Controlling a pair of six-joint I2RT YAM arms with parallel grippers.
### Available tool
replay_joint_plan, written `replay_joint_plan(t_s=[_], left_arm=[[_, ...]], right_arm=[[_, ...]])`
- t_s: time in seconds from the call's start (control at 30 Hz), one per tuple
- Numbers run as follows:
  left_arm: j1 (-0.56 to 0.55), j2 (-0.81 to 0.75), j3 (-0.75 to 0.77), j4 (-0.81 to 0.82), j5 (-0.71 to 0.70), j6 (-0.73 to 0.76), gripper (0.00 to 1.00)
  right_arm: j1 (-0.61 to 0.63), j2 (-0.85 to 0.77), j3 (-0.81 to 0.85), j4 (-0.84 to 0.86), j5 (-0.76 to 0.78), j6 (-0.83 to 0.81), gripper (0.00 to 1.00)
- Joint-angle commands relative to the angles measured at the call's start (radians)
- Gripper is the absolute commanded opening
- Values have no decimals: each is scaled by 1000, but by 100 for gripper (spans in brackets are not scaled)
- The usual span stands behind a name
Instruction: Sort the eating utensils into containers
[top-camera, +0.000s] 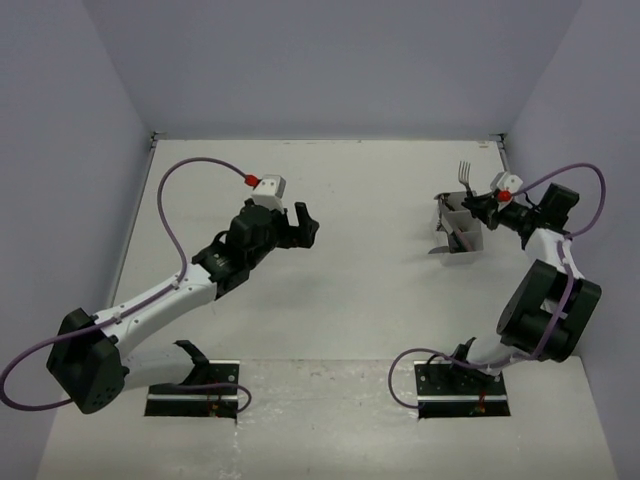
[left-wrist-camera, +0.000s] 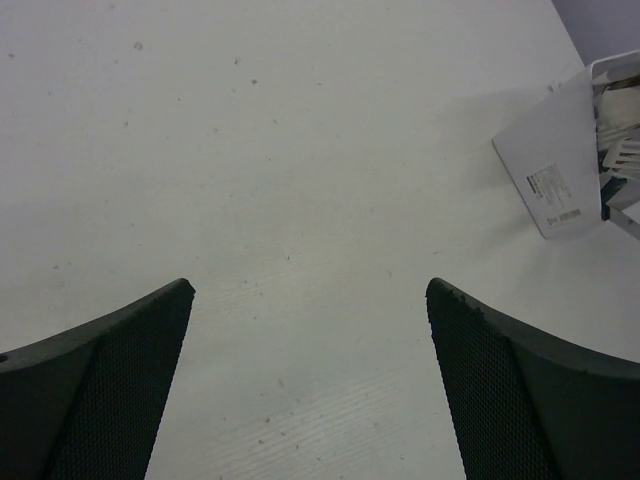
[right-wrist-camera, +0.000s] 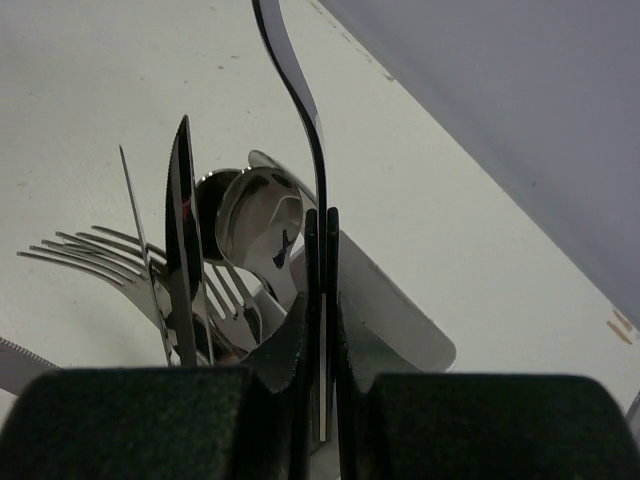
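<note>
My right gripper (top-camera: 481, 207) is shut on the handle of a metal fork (top-camera: 463, 175), holding it just above the white containers (top-camera: 462, 241) with the tines pointing to the far wall. In the right wrist view the fork (right-wrist-camera: 300, 100) shows edge-on between the closed pads of the gripper (right-wrist-camera: 322, 215). Below it a container (right-wrist-camera: 392, 312) holds a spoon (right-wrist-camera: 260, 215), several forks (right-wrist-camera: 90, 250) and a dark knife blade (right-wrist-camera: 183, 220). My left gripper (top-camera: 304, 224) hangs open over bare table at mid-left, its fingers (left-wrist-camera: 130, 350) wide apart with nothing between them. The containers (left-wrist-camera: 562, 160) lie off to its right.
Grey walls close the table on the left, back and right; the right wall (right-wrist-camera: 520, 120) is close behind the containers. A purple cable (top-camera: 190, 170) loops above the left arm. Both arm bases (top-camera: 195, 398) sit at the near edge.
</note>
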Motion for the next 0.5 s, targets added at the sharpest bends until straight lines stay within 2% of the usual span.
replay_joint_plan(t_s=[0.0,0.13,0.27,0.33,0.37,0.4,0.47], left_arm=[[1,19,45,52,-23,0,100],[1,27,44,60,-44,5,100],[1,26,45,49,-63,12,100],[1,26,51,40,-72,16,100],[1,26,51,33,-78,16,100],[1,24,53,31,-81,17,100],[1,24,56,28,-86,20,100]], right_arm=[[-9,37,7,-8,-47,-67,0],[-11,100,39,-132,-27,-179,1],[-11,122,96,-309,-9,-298,12],[-12,120,96,-310,13,-297,17],[-11,120,99,-310,16,-291,21],[-12,120,99,-310,16,-291,38],[-12,119,96,-309,16,-292,48]])
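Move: My right hand still pinches the last fork, tines up. The container's middle compartment is about 4 cm back from this hand, 1 cm to its left and some 13 cm below. The spoon compartment is level with my hand, 1 cm left, and the knife compartment is 8 cm back, 1 cm left, both at that same depth. For my left hand, the middle compartment lies roughly 33 cm to the right, 2 cm ahead and 14 cm down. With my right hand I lower the fork handle-first, almost straight down by about 5 cm, into the slot between the spoons and the knives, tipping my fingers some 5 degrees further down on the way. As the descent runs out I open the fingers to just under half and let go of the handle, staying low over the container. ##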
